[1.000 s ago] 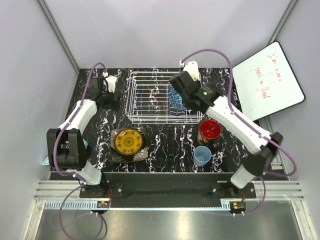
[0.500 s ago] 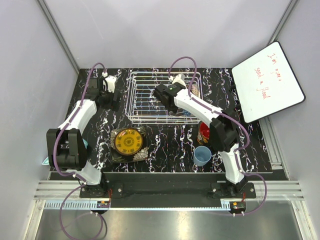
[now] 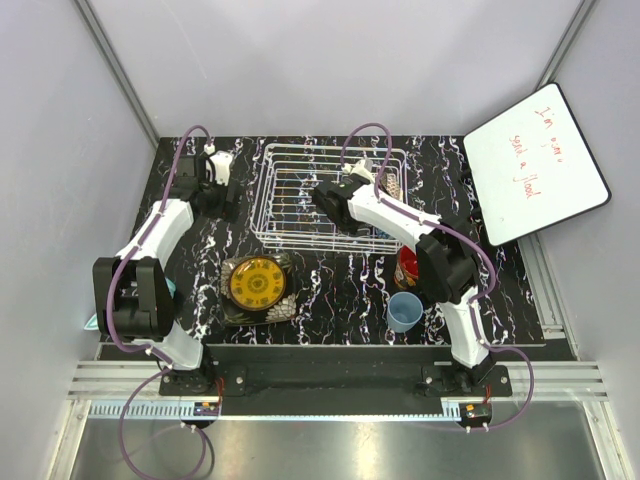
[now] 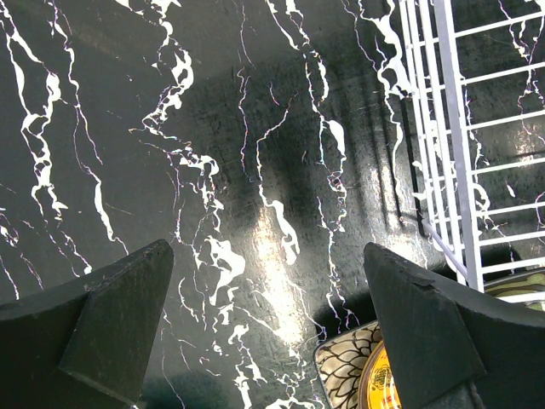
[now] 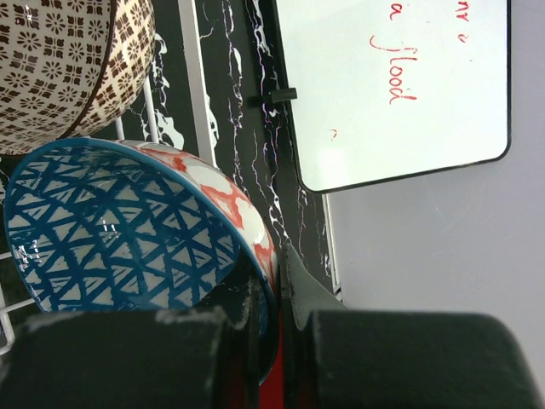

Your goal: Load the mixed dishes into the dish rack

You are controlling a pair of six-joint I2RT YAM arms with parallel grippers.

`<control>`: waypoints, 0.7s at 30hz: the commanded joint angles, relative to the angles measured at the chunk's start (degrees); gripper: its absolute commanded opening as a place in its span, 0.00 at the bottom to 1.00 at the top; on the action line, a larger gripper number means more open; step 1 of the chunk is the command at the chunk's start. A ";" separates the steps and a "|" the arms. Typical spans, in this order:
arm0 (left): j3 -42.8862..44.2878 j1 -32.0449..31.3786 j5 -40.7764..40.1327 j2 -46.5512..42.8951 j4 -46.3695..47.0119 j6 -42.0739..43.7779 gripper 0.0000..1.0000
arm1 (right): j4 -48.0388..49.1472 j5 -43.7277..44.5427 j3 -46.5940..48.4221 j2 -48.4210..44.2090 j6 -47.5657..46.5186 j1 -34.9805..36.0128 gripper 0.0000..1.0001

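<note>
In the right wrist view my right gripper [image 5: 279, 273] is shut on the rim of the blue patterned bowl [image 5: 111, 239], which is tipped on its side in the dish rack [image 5: 192, 77]. Beside it lies the speckled bowl [image 5: 60, 68]. From above, the right gripper [image 3: 340, 208] reaches into the rack [image 3: 290, 195] and hides the blue bowl. The yellow plate [image 3: 254, 284] lies on the dark squarish plate [image 3: 270, 310]. The red mug [image 3: 408, 268] and light-blue cup [image 3: 404, 311] stand at the front right. My left gripper [image 4: 264, 332] is open over bare table, left of the rack.
A white board [image 3: 535, 165] with red writing leans at the table's right edge. The right arm's elbow [image 3: 445, 265] stands partly over the red mug. The corner of the dark plate [image 4: 345, 375] shows beside my left gripper's right finger.
My right arm has folded in and its wrist has swung left across the rack, still holding the blue bowl. The left arm has not moved.
</note>
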 commanded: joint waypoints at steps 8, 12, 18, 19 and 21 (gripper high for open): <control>1.56 0.99 1.91 -0.48 1.83 -0.07 0.99 | -4.92 -3.30 1.37 2.50 -3.54 0.04 0.20; 1.30 0.91 2.17 -0.48 1.92 0.37 0.99 | -5.36 -5.25 2.96 3.91 -3.45 -0.05 0.52; 0.77 0.91 1.65 1.36 3.23 0.81 0.99 | -5.80 -6.65 6.21 2.50 -3.36 0.04 0.62; 0.94 0.99 1.47 1.72 3.50 0.55 0.99 | -5.88 -7.27 6.91 1.37 -3.36 -0.05 0.62; 0.94 0.91 1.56 3.12 4.11 0.54 0.99 | -5.01 -8.94 9.37 -0.22 -3.98 0.04 0.63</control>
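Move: The right hand already pinches the near-right rim of the blue bowl. Its slot, in the dish rack's near-right corner, lies about 3 cm ahead, 3 cm left and some 8 cm below. The beige bowl stands in the rack about 11 cm ahead, level sideways and 5 cm lower; the red mug is outside, roughly 8 cm back, 6 cm right and 10 cm down. From the left hand the slot is some 35 cm right, 5 cm back and 6 cm lower. Ease the right gripper down about 3 cm into the rack's near-right corner, tipping its fingers roughly 10 degrees further down. As it sinks, open from the pinch to a bit over half and let go of the blue bowl's rim; then drift slightly left with the open fingers still around the rim. ##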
